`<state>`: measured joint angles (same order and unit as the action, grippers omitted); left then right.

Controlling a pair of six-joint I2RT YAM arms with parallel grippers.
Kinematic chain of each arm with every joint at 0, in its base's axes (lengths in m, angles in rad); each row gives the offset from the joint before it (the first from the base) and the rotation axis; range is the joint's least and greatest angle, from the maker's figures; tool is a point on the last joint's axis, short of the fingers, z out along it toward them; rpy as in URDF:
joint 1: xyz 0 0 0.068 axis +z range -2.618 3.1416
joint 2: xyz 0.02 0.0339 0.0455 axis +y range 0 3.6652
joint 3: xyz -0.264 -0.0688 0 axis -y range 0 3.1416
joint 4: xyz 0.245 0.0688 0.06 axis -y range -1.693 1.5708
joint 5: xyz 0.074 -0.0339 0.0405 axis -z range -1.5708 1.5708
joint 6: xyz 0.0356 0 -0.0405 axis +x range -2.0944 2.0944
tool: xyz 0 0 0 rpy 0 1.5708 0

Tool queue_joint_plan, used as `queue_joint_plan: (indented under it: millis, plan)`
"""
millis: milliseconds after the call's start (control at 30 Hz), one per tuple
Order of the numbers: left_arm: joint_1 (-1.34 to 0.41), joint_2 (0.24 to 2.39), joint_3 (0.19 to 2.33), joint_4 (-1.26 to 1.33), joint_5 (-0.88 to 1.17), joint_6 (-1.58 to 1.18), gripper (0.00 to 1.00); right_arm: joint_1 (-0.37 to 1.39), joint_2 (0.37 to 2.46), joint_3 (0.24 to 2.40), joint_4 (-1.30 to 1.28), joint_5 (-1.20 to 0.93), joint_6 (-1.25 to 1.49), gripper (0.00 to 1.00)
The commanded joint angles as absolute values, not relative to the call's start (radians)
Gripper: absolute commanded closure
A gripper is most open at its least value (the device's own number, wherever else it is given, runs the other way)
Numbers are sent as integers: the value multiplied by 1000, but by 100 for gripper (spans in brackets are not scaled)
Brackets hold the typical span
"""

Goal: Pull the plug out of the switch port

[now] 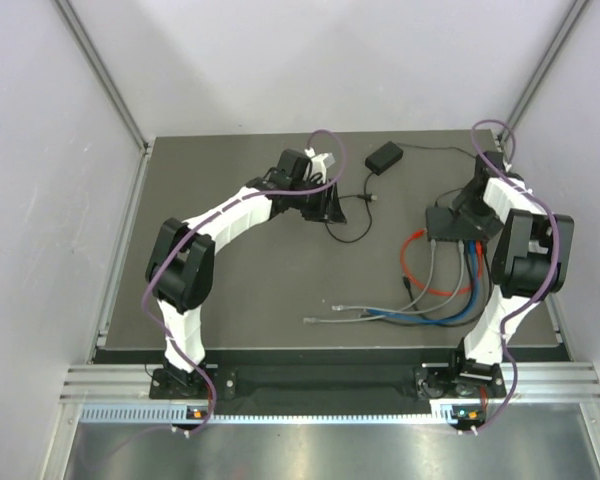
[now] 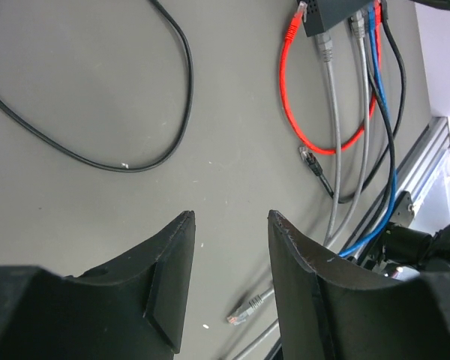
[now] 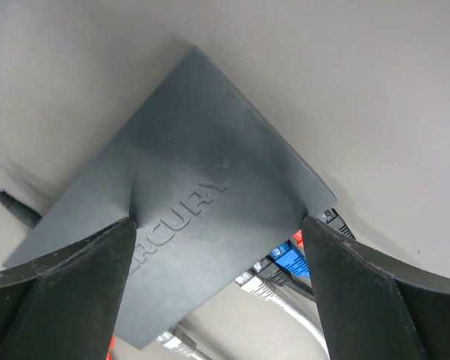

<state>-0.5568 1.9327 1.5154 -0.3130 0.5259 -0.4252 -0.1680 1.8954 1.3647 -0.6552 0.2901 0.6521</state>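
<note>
The switch, a flat dark grey box with raised lettering, fills the right wrist view. My right gripper is wide open over it, one fingertip over the lid, the other at the port edge; contact cannot be judged. Blue, black and grey plugs sit in its port row. In the top view the switch lies at the right under that gripper. My left gripper hangs open and empty near a loop of black cord, a short way from the switch, near the mat's middle.
A red cable loops out from the switch among grey, blue and black ones. A loose grey plug and a loose black plug lie on the mat. A black adapter block with a thin cord sits at the back.
</note>
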Motion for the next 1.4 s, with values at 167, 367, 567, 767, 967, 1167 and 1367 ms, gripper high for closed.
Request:
queue_joint_plan:
  millis: [167,367,567,767,967,1167,1367]
  plan:
    - [-597,1876,1558,-276,502,-403,50,-80,1983,1373,-499,89,408,15]
    - [-646,1934,1595,-203,460,-426,47,6,1951,1339,-450,-44,361,19]
    - [-683,2074,1704,-97,566,-494,46,15,1829,1371,-555,109,298,19]
    - [-692,2227,1791,124,617,-624,47,28,1637,1267,-578,39,278,20]
    - [-692,2413,2037,116,594,-679,46,18,1597,1085,-436,-265,311,35]
    - [-692,2517,2134,204,561,-742,48,-50,1624,1012,-265,-443,365,53]
    - [-704,2575,2141,366,558,-879,48,-135,1644,891,-80,-578,449,60]
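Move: The grey plug at the left end of the switch's ports lies about 11 cm left, 4 cm back and 2 cm below my right hand. That hand is over the right part of the switch, whose middle is some 5 cm left and 1 cm ahead. The blue plug is about 3 cm left, 5 cm back. From my left hand, the switch is about 33 cm right, 6 cm ahead, 10 cm down; the adapter 13 cm right, 19 cm ahead. With my right fingers spread on the switch, I slide it about 10 cm left and a little forward, turning counter-clockwise. I then lift off it, hop back and left, and come down over the left grey plug, narrowing the fingers by half and tilting the hand. My half-open left hand swings right some 17 cm and then forward, rising and dipping, towards the switch's left end. ##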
